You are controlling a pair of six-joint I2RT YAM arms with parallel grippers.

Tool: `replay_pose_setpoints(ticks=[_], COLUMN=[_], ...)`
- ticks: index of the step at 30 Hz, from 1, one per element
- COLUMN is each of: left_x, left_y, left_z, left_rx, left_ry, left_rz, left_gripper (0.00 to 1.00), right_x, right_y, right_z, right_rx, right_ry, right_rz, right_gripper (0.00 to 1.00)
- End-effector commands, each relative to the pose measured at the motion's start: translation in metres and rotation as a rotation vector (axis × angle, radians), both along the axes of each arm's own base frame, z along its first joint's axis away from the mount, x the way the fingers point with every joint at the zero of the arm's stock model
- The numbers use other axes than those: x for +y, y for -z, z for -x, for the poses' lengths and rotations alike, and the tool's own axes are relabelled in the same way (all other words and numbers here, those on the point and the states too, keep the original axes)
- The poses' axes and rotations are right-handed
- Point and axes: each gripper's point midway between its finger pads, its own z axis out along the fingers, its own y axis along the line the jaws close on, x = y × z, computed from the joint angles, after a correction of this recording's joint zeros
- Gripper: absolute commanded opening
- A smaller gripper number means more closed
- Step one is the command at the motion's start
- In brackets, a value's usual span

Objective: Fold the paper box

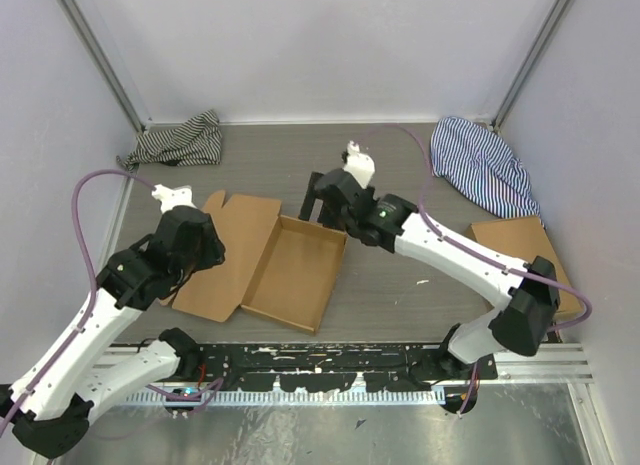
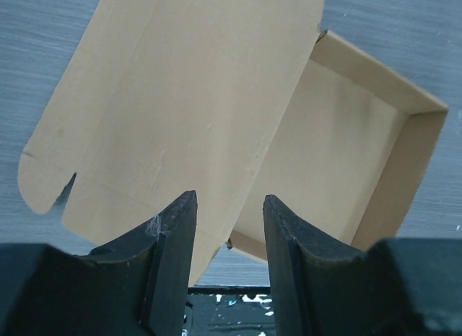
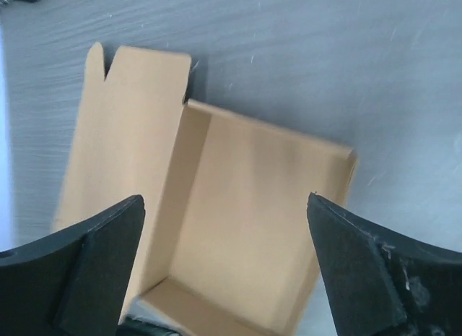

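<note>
The paper box is brown corrugated cardboard in the middle of the table. Its shallow tray (image 1: 297,275) has its walls standing up. Its lid flap (image 1: 228,247) lies open and flat on the tray's left, with a slit tab at its far end. My left gripper (image 1: 200,253) hovers over the lid flap, open and empty; in the left wrist view (image 2: 229,199) its fingers frame the lid's (image 2: 180,97) near edge, with the tray (image 2: 339,148) on the right. My right gripper (image 1: 328,207) hangs above the tray's far edge, wide open and empty (image 3: 224,197), with the tray (image 3: 253,213) below.
A striped cloth (image 1: 180,142) lies at the back left and another (image 1: 485,165) at the back right. A smooth flat cardboard rectangle (image 1: 520,247) lies at the right under my right arm. A black rail (image 1: 330,360) runs along the near edge. Walls close in both sides.
</note>
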Motion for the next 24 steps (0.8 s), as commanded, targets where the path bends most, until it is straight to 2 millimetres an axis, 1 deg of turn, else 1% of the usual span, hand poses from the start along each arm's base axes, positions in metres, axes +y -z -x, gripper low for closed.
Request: replay_pose_setpoints(ticks=[1, 2, 3, 4, 6, 9, 13, 14, 17, 21, 24], left_x=[-0.011, -0.011, -0.011, -0.011, -0.017, -0.026, -0.037, -0.040, -0.045, -0.048, -0.049], left_y=[-0.030, -0.031, -0.031, -0.030, -0.030, -0.025, -0.012, -0.006, 0.001, 0.010, 0.013], left_z=[-0.020, -0.024, -0.027, -0.029, -0.034, -0.039, -0.042, -0.042, -0.041, -0.041, -0.040], left_rx=[-0.091, -0.088, -0.082, -0.073, -0.057, -0.028, -0.013, -0.003, 0.018, 0.041, 0.052], left_ry=[0.005, 0.003, -0.002, -0.008, -0.002, 0.004, 0.006, 0.006, 0.011, 0.017, 0.024], left_rz=[0.028, 0.013, -0.005, -0.018, -0.020, -0.012, 0.034, 0.048, 0.070, 0.065, 0.060], left_gripper=[0.49, 0.49, 0.50, 0.49, 0.49, 0.49, 0.49, 0.48, 0.48, 0.48, 0.48], right_x=[-0.033, -0.031, -0.025, -0.019, -0.009, 0.005, 0.020, 0.023, 0.024, 0.032, 0.039], right_y=[-0.016, -0.013, 0.003, 0.012, 0.030, 0.054, 0.073, 0.075, 0.080, 0.085, 0.091], right_z=[-0.055, -0.067, -0.077, -0.084, -0.091, -0.089, -0.081, -0.079, -0.081, -0.074, -0.074], right_rx=[-0.232, -0.232, -0.204, -0.181, -0.142, -0.114, -0.087, -0.089, -0.087, -0.079, -0.075], right_ry=[-0.261, -0.330, -0.417, -0.491, -0.624, -0.783, -0.901, -0.919, -0.913, -0.952, -0.970], right_rz=[0.538, 0.578, 0.611, 0.613, 0.586, 0.560, 0.525, 0.511, 0.510, 0.468, 0.439], right_gripper=[0.94, 0.89, 0.81, 0.75, 0.69, 0.69, 0.69, 0.69, 0.69, 0.68, 0.68])
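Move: The box's far wall runs roughly 7 cm ahead of the right hand, 2 cm to its left and 18 cm below; the open box's middle is about 5 cm back and 7 cm left of that hand, and the lid flap's middle some 2 cm back and 21 cm left. From the left hand, the box's middle lies around 3 cm ahead and 16 cm right, with the lid flap's middle 6 cm ahead and 1 cm right, both about 20 cm below. Right hand arcs forward and 11 cm down over the far wall, turning 50 degrees counter-clockwise, part-closing; left nears box. ##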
